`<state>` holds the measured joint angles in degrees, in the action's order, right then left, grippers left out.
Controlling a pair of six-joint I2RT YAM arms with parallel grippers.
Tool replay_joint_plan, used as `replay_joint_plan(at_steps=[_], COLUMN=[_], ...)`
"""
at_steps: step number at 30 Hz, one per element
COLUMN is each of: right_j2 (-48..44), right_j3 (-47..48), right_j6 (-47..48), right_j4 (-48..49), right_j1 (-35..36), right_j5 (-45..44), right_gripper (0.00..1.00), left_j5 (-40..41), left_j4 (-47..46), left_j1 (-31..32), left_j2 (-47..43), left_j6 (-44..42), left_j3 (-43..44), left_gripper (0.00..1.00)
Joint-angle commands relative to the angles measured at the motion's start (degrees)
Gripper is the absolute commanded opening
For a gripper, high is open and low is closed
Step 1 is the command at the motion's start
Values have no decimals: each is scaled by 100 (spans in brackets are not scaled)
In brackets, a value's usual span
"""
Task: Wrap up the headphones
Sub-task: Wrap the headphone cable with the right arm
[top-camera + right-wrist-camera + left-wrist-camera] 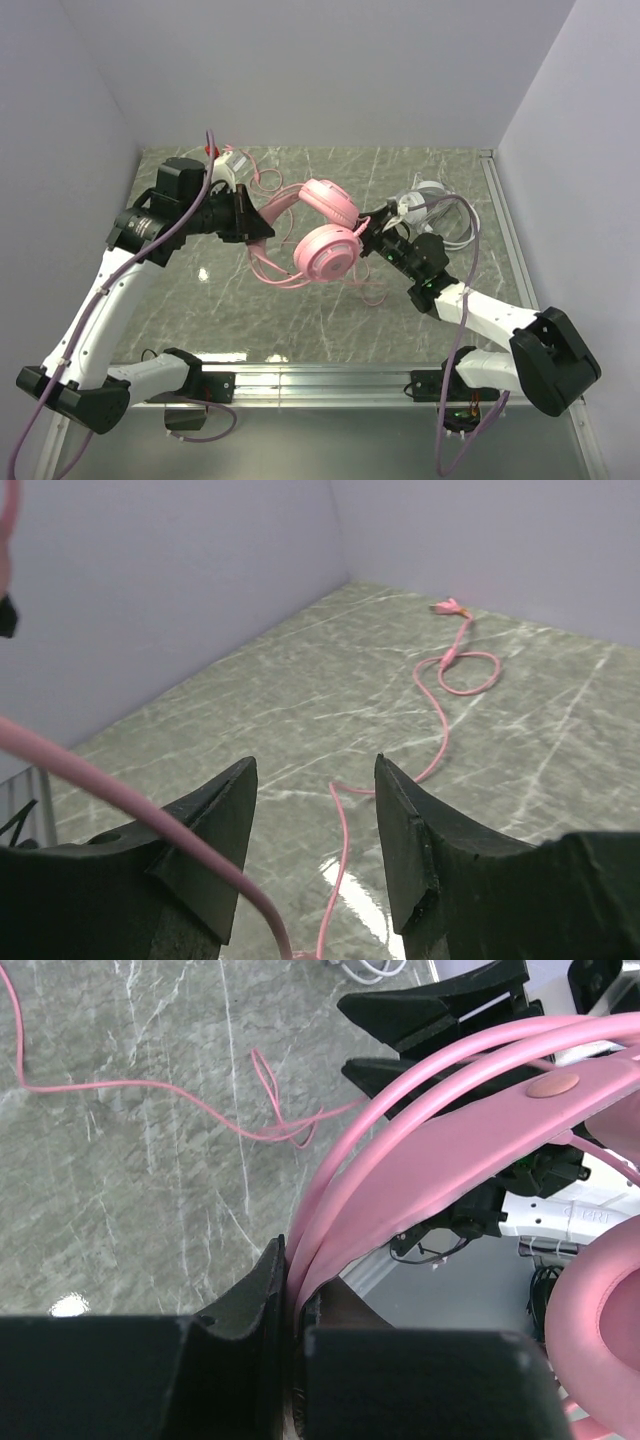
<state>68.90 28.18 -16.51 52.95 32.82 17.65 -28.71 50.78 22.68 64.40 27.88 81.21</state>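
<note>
The pink headphones [325, 235] hang above the middle of the table, cups facing forward. My left gripper [262, 225] is shut on their pink headband [480, 1110], which is pinched between the jaws in the left wrist view [295, 1275]. One pink ear cup [600, 1330] shows at the lower right there. My right gripper [368, 232] stands open beside the lower cup, with pink cord between its fingers [315, 770]. A thick pink cord [120, 800] crosses its left finger. The thin pink cord [440, 710] trails over the table to its plug [448, 606]. The white-grey headphones [425, 205] lie behind the right arm.
A small red-and-white object [222, 160] sits at the back left corner. Loops of pink cord [300, 280] lie under the headset. A metal rail [320, 380] runs along the near edge. Lilac walls close off the left, back and right.
</note>
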Motion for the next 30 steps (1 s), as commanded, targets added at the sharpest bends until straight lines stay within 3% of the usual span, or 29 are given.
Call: replay_joint_plan(at_steps=[1,7,13,16,17,19,30], right_j2=[70,150,255,299,273,246,-342], right_j3=[196,240,389,521,565,635,679], right_j6=[-54,25,43,43,43,25,289], right_j4=[514,480,436,313,269,146,-583], right_j1=[111,199,190,199,199,190,181], right_j5=[160,107,63,81,72,37,-833], right_gripper=[58,57,43,24,10,0,0], left_j5=[-328,-504,-741,-855,-917,-952,-891], left_j4=[-420,-482,-535,-569,-578,-622,-754], left_j1=[-18,-18,-18,-18,-18,-18,175], left_j2=[2,90,73,73,64,55,-59], left_j6=[209,236,218,200,192,165,-301], left_j3=[202,220,194,132,88,53,-474], left_gripper=[1,0,1,0,1,0,1])
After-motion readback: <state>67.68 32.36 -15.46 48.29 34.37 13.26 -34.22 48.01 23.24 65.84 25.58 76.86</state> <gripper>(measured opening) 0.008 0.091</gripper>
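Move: My right hand waits with its fingers a bit over half open beside the ear cups; the headphone cable runs just under its fingertips, about 2 cm below and 1 cm back. From that hand the near ear cup is roughly 5 cm left, 6 cm back and 4 cm up, the far ear cup about 4 cm left, 2 cm ahead and 5 cm up. From my left hand, still gripping the headband, that stretch of cable lies some 15 cm right, 5 cm ahead and 8 cm lower. I ease my right hand about 1 cm left, slightly back and down over the cable, shut the fingers so they pinch it, then lift it some 3 cm, drifting forward and back to the right at the end. My left hand keeps its hold on the headband, shifts about 1.5 cm right, turns a little clockwise and finally sinks some 2 cm. ##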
